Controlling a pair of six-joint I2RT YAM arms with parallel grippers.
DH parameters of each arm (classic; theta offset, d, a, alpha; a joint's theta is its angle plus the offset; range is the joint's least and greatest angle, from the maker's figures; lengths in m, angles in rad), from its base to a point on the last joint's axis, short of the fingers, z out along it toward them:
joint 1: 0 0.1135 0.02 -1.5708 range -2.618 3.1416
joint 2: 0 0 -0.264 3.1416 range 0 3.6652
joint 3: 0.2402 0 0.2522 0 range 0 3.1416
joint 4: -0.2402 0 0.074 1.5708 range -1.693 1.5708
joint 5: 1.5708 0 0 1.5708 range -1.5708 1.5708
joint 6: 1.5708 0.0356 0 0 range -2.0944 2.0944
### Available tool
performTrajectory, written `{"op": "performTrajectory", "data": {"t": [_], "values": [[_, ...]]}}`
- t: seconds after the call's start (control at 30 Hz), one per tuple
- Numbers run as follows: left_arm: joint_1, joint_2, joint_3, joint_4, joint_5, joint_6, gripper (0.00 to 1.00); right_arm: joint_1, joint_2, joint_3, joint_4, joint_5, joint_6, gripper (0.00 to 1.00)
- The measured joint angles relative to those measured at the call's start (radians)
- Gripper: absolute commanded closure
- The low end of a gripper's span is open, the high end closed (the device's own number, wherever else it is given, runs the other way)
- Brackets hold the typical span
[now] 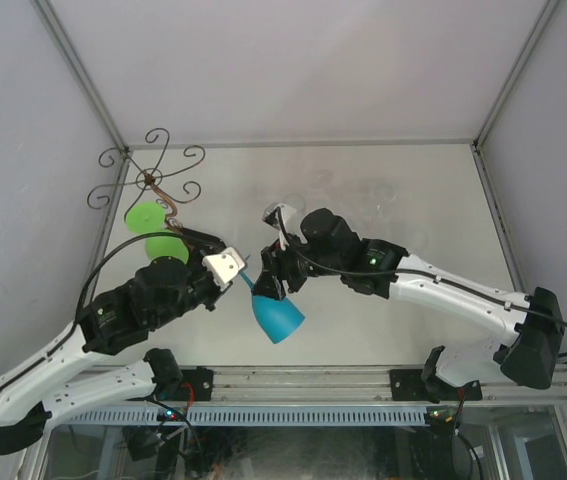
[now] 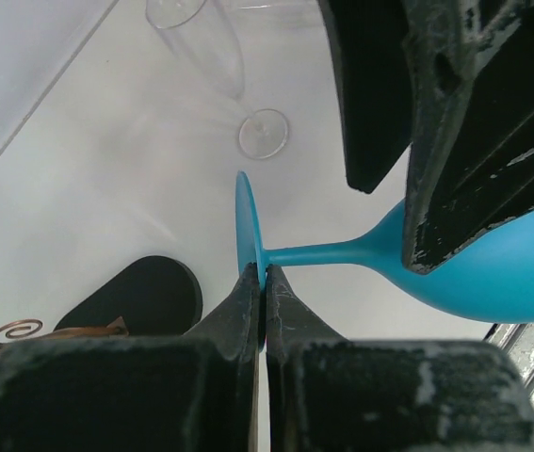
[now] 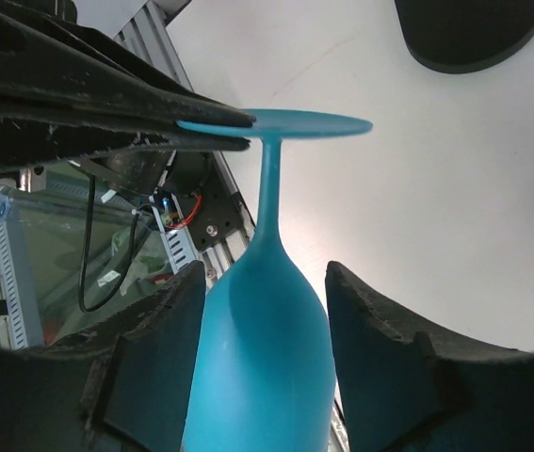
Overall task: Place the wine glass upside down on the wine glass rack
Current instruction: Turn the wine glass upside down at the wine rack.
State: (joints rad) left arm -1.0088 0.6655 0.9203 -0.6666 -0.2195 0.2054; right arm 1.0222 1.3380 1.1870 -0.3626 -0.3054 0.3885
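The blue wine glass (image 1: 278,318) hangs in the air between both arms, tilted with its bowl toward the near edge. My left gripper (image 1: 244,279) is shut on the rim of its round foot (image 2: 246,221), jaws pressed together on the thin disc. My right gripper (image 1: 267,288) straddles the bowl (image 3: 262,358), one finger to each side of it, not yet gripping. The wine glass rack (image 1: 153,183) stands at the far left, its thin scroll arms spread out. Its black oval base (image 2: 144,297) lies just beyond the glass foot.
Two green glasses (image 1: 149,220) sit at the rack behind my left arm. Clear glasses (image 1: 383,195) stand at the back right of the white table; one stands beyond the blue foot (image 2: 212,47). The metal frame rail (image 1: 303,385) runs along the near edge.
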Motion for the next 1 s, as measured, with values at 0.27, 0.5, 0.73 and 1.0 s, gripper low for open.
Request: {"op": "performTrajectory", "data": {"t": [0.27, 0.5, 0.73, 1.0], "values": [[0.000, -0.005, 0.000, 0.015, 0.017, 0.025, 1.00, -0.001, 0.067, 0.000, 0.068, -0.046, 0.020, 0.57], [0.000, -0.013, 0.000, 0.011, 0.014, 0.034, 1.00, -0.001, 0.106, 0.000, 0.118, -0.078, 0.048, 0.68], [0.000, -0.019, 0.000, 0.013, 0.013, 0.034, 1.00, -0.002, 0.130, 0.039, 0.119, -0.079, 0.059, 0.87], [0.000, -0.020, 0.000, 0.013, 0.011, 0.035, 1.00, -0.004, 0.135, 0.050, 0.112, -0.074, 0.063, 0.80]]}}
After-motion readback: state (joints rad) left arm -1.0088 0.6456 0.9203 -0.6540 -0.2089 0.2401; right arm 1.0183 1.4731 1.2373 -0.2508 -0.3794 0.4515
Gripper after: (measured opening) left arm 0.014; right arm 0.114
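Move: The blue wine glass is still held by its foot in my left hand, bowl pointing back and right. Its stem lies about 4 cm to the left of my right hand, some 1 cm farther out and 1 cm lower. From my right hand, the rack's black base is about 18 cm left, 8 ahead and 22 below; the hanging green glass is some 24 cm left, 11 ahead and 4 lower. From my left hand, the stem lies about 4 cm right, 2 back and 1 below. I slide my half-open right hand about 4 cm left, in towards the foot end of the blue glass, dipping slightly before easing partly back up, with barely any turn of the wrist. On the way I close my fingers until they pinch the stem just below the foot. My left hand stays nearly in place and keeps its shut grip on the foot. ##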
